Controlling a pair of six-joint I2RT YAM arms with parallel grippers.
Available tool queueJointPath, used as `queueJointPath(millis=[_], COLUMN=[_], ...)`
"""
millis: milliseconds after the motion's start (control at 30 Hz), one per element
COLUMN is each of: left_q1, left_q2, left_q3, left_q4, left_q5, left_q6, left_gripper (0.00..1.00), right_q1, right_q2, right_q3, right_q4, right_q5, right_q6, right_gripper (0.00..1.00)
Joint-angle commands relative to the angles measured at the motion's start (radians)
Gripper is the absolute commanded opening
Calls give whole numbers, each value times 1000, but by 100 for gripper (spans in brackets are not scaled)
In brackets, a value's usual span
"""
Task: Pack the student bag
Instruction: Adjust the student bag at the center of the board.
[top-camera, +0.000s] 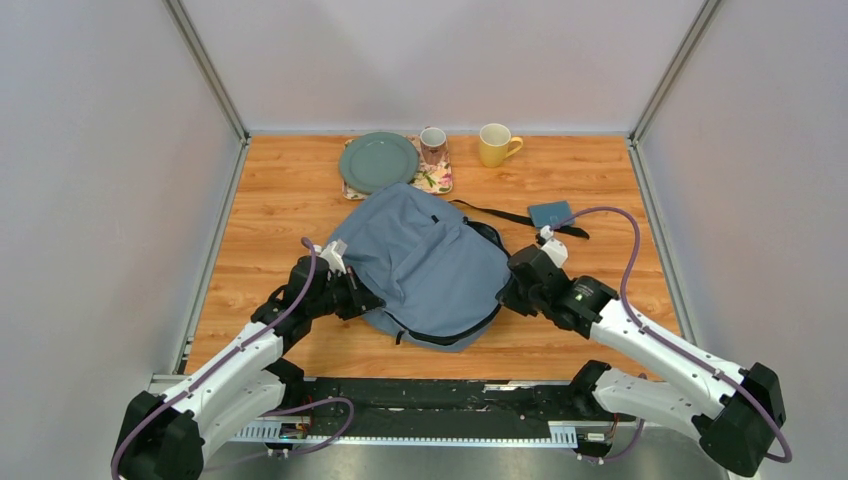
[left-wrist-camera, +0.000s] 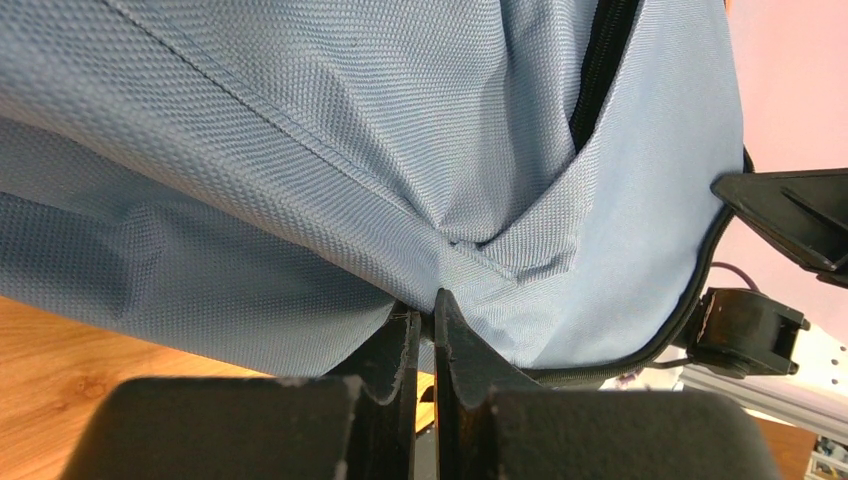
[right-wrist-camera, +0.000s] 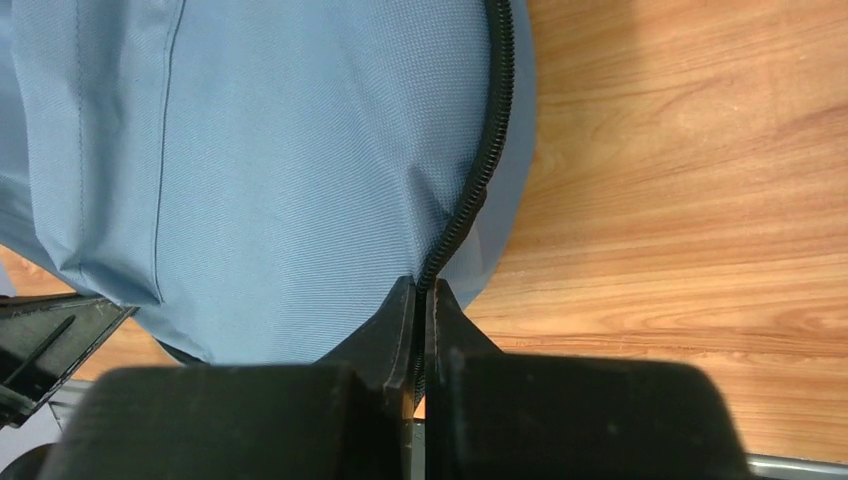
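Observation:
The student bag (top-camera: 425, 260), a soft grey-blue backpack with black zipper trim, lies flat in the middle of the table. My left gripper (top-camera: 362, 296) is at its left edge, shut on a fold of the bag's fabric (left-wrist-camera: 470, 270). My right gripper (top-camera: 512, 290) is at the bag's right edge, shut on the black zipper seam (right-wrist-camera: 470, 205). In the right wrist view the zipper runs straight down into the pinched jaws. A black strap (top-camera: 495, 213) trails off the bag toward the back right.
A small flat teal case (top-camera: 551, 214) lies just behind my right gripper. At the back stand a green plate (top-camera: 378, 161) on a floral mat (top-camera: 436, 180), a patterned mug (top-camera: 432, 143) and a yellow mug (top-camera: 495, 145). Metal frame rails (top-camera: 211, 262) border the table.

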Motion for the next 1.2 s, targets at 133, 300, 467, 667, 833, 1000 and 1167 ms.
queueJointPath(millis=[133,300,467,667,833,1000,1167], left_q1=[-5,-5,-5,-5,-6,-5,-5], left_q2=[4,0,0,3,-5,-13,-26], left_q3=[19,16,16,5,7,12,30], left_q4=[45,46,55,69,57,49,6], left_q5=[43,46,51,54,49,49,32], left_q6=[0,-4,-7,-16,-10,-5,13], left_gripper=[3,2,2,2,1,2,3], right_q1=[-29,-66,-83,-83,-85,-85,-83], right_q2=[43,89,179,235,184,91,-21], right_q3=[106,122,88,22,-45,-59,6], right_q4=[155,297,373,373,258,119,-33], right_q5=[-72,-151,-174,-183,-112,7,99], right_q6=[-45,-27,-11,-39,-56,-111,-163], right_gripper=[0,0,0,0,0,6,59])
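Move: The right hand has the zipped edge of the student bag pinched at its right side; the bag's middle lies about 14 cm to its left, 8 cm ahead and some 7 cm below. The blue notebook is roughly 21 cm ahead and 12 cm to the right, and the black strap's middle some 20 cm ahead and 5 cm right, both about 10 cm lower. From the left hand, gripping the near left side, the bag's middle is about 8 cm ahead, 8 cm right and 5 cm below. With the bag's right zip edge between its shut fingers, the right hand sweeps forward and left, about 5 cm each way and rising some 3 cm, its left side tipping up roughly 10 degrees, then turns back, sinking about 6 cm as it returns right and somewhat back, and levels out. At the end it lifts slightly and opens its fingers to about half, letting go of the zip edge with the tips still close around the bag's rim, while the left hand keeps its pinch on the bag's near left side and stays in place. ##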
